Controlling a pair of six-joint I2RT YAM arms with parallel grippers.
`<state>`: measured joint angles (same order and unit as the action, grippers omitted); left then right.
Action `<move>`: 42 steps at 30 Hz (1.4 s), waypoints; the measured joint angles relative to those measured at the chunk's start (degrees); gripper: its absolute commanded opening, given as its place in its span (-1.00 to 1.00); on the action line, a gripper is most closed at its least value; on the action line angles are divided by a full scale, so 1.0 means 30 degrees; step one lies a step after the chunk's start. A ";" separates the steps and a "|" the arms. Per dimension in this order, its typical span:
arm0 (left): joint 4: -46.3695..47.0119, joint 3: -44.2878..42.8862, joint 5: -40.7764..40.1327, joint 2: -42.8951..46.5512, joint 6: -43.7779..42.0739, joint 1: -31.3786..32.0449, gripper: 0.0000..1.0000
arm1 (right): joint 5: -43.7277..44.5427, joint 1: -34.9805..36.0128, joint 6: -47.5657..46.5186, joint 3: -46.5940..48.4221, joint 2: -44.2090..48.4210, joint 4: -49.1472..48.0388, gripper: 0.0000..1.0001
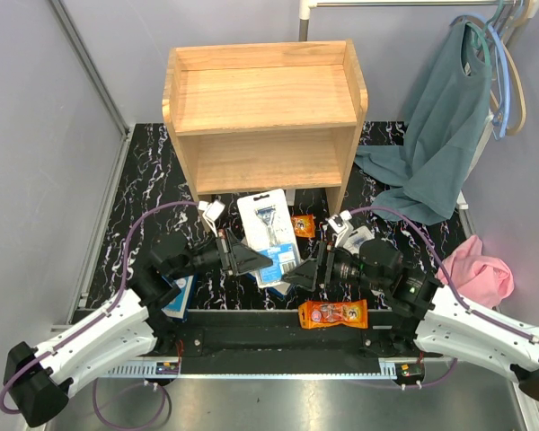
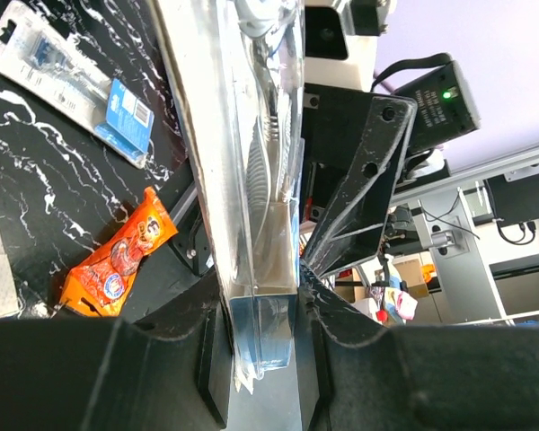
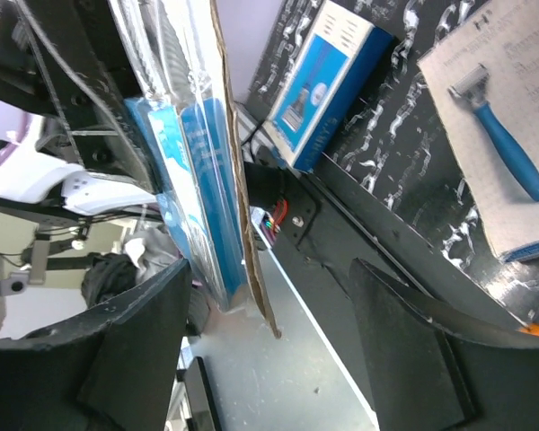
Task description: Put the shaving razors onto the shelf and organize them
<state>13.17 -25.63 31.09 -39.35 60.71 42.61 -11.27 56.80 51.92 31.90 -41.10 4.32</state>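
My left gripper (image 1: 259,260) (image 2: 260,359) is shut on the lower end of a clear blister razor pack on a blue card (image 2: 251,162), holding it edge-up above the mat. My right gripper (image 1: 305,269) (image 3: 269,350) faces it, open, its jaws straddling the same pack (image 3: 198,153) with a gap on the card side. A second blister pack (image 2: 72,81) lies flat on the mat. A white box picturing a razor (image 1: 268,224) (image 3: 494,135), a blue-and-white box (image 1: 178,296) (image 3: 328,81) and two orange packets (image 1: 332,312) (image 1: 303,224) also lie there. The wooden shelf (image 1: 265,99) stands behind, both tiers bare.
A black marbled mat (image 1: 144,206) covers the table. A grey-green garment (image 1: 440,144) hangs from a rack at the right and drapes onto the mat, with a pink cloth (image 1: 485,269) beyond the right arm. Grey walls close in the left and back.
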 measured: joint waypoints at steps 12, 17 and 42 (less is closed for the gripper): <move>0.1304 0.0736 0.0007 0.0189 0.0721 0.0000 -1.00 | -0.0168 0.0000 0.1231 -0.1603 0.0372 -0.3796 0.39; 0.1727 0.0765 0.0000 0.0182 0.0867 0.0000 -1.00 | -0.0233 0.0000 0.1545 -0.1858 0.0444 -0.4510 -0.02; -0.8765 -0.2404 -0.4473 0.2667 -0.3257 -0.0015 0.98 | -0.0022 0.0095 0.1617 -0.1865 0.1472 -0.3198 -1.00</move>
<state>-13.13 -32.84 17.67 -31.35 50.94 42.57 -11.33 57.08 56.77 26.30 -36.69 -5.28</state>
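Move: The left gripper still pinches the lower left edge of the clear razor pack; its middle lies about 3 cm ahead and 3 cm above that hand. From the open right gripper, already around the lower right edge, that middle is some 5 cm ahead, 3 cm left and 4 cm above. About 20 cm below the right hand, the razor booklet lies roughly 11 cm ahead and 2 cm left; the front orange packet is 13 cm right and 2 cm back. Raise the right gripper about 3 cm, rolling its left side up some 10 degrees, and shut its fingers on the razor pack's lower right edge while the left hand holds the pack nearly still. Then open the left fingers wide and back them off some 3 cm leftward, slightly forward and down, as the right sinks 1.5 cm with its hold kept. ##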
